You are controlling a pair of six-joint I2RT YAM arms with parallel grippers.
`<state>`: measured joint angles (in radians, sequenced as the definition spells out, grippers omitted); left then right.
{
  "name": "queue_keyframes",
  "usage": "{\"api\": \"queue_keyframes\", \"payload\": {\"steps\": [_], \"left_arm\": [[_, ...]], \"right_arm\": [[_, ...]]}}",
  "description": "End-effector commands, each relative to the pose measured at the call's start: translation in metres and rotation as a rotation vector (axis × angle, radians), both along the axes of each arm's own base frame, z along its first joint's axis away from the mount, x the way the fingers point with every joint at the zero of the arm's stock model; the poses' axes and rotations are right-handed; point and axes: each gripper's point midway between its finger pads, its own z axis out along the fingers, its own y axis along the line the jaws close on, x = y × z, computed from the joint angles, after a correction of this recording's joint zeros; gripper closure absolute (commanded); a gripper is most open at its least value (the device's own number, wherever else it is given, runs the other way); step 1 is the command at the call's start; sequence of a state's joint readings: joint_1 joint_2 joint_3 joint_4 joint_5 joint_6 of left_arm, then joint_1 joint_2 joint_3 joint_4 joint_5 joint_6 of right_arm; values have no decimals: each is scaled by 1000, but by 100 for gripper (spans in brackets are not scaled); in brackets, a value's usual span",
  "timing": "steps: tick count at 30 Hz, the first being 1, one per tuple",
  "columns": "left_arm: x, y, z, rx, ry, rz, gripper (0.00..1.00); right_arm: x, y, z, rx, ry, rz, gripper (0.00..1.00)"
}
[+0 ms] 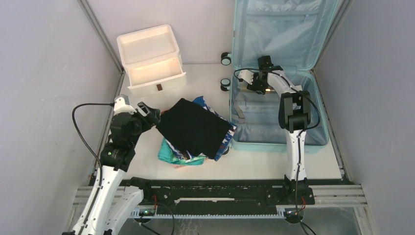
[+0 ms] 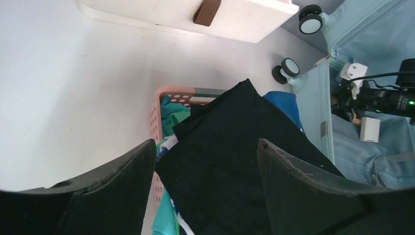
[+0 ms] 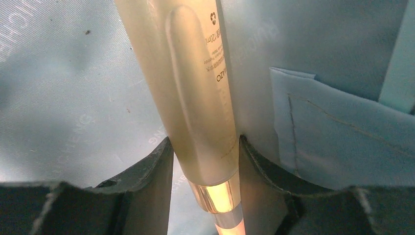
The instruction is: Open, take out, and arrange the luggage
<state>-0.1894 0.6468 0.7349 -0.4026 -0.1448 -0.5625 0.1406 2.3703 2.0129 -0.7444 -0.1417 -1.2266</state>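
The pale blue luggage (image 1: 266,125) lies open at the right, its lid (image 1: 281,29) propped up at the back. My right gripper (image 1: 258,84) is down inside it, over the light blue lining (image 3: 63,98). In the right wrist view its jaws (image 3: 204,142) press both sides of a cream cosmetic tube (image 3: 191,88) just above the gold collar. My left gripper (image 1: 155,116) hangs open at the left edge of a black garment (image 1: 195,127). Nothing sits between its fingers (image 2: 205,144), and the black cloth (image 2: 230,156) lies below them.
A pink basket (image 2: 155,115) holds teal and blue-white clothes (image 1: 178,154) under the black garment. A white drawer box (image 1: 151,56) stands at the back left, one drawer pulled out. The suitcase wheels (image 1: 225,58) stick out toward the table's middle. Grey walls close both sides.
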Motion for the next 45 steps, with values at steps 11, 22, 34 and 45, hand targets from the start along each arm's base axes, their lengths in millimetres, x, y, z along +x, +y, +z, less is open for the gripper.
{"api": "queue_keyframes", "payload": {"steps": [11,22,34,45], "left_arm": [[11,-53,102,-297,-314,-221,20],[17,-97,125,-476,-360,-414,21],[12,-151,132,-612,-342,-540,21],[27,-222,121,-728,-221,-638,21]], "right_arm": [[-56,13,38,274,136,-74,100],[-85,5,57,512,291,-345,100],[-100,2,79,851,557,-579,100],[-127,-5,65,849,603,-646,100]]}}
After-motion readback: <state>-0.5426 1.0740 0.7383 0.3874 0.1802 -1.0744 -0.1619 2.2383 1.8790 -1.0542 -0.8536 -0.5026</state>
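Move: The right hand already grips the tan bottle near its gold collar, its middle about 6 cm to this hand's left and level in height; a small white box lies some 14 cm to this hand's right. The open, empty left gripper, which it seems meant for, is roughly 50 cm left, 28 cm back and 20 cm higher. From the left hand, the bottle is about 44 cm right, 28 cm ahead and 20 cm down, with the black cloth some 13 cm right, 5 cm ahead and 14 cm below. Keeping its pinch on the tan bottle just behind the gold collar, the right hand draws it back about 11 cm across the suitcase and up some 5 cm, rolling its left side up and turning clockwise. Meanwhile the left hand, fingers still wide open, rises and sweeps about 20 cm right over the black cloth towards the bottle, rolling right side up and yawing clockwise, and dips slightly at the end. ##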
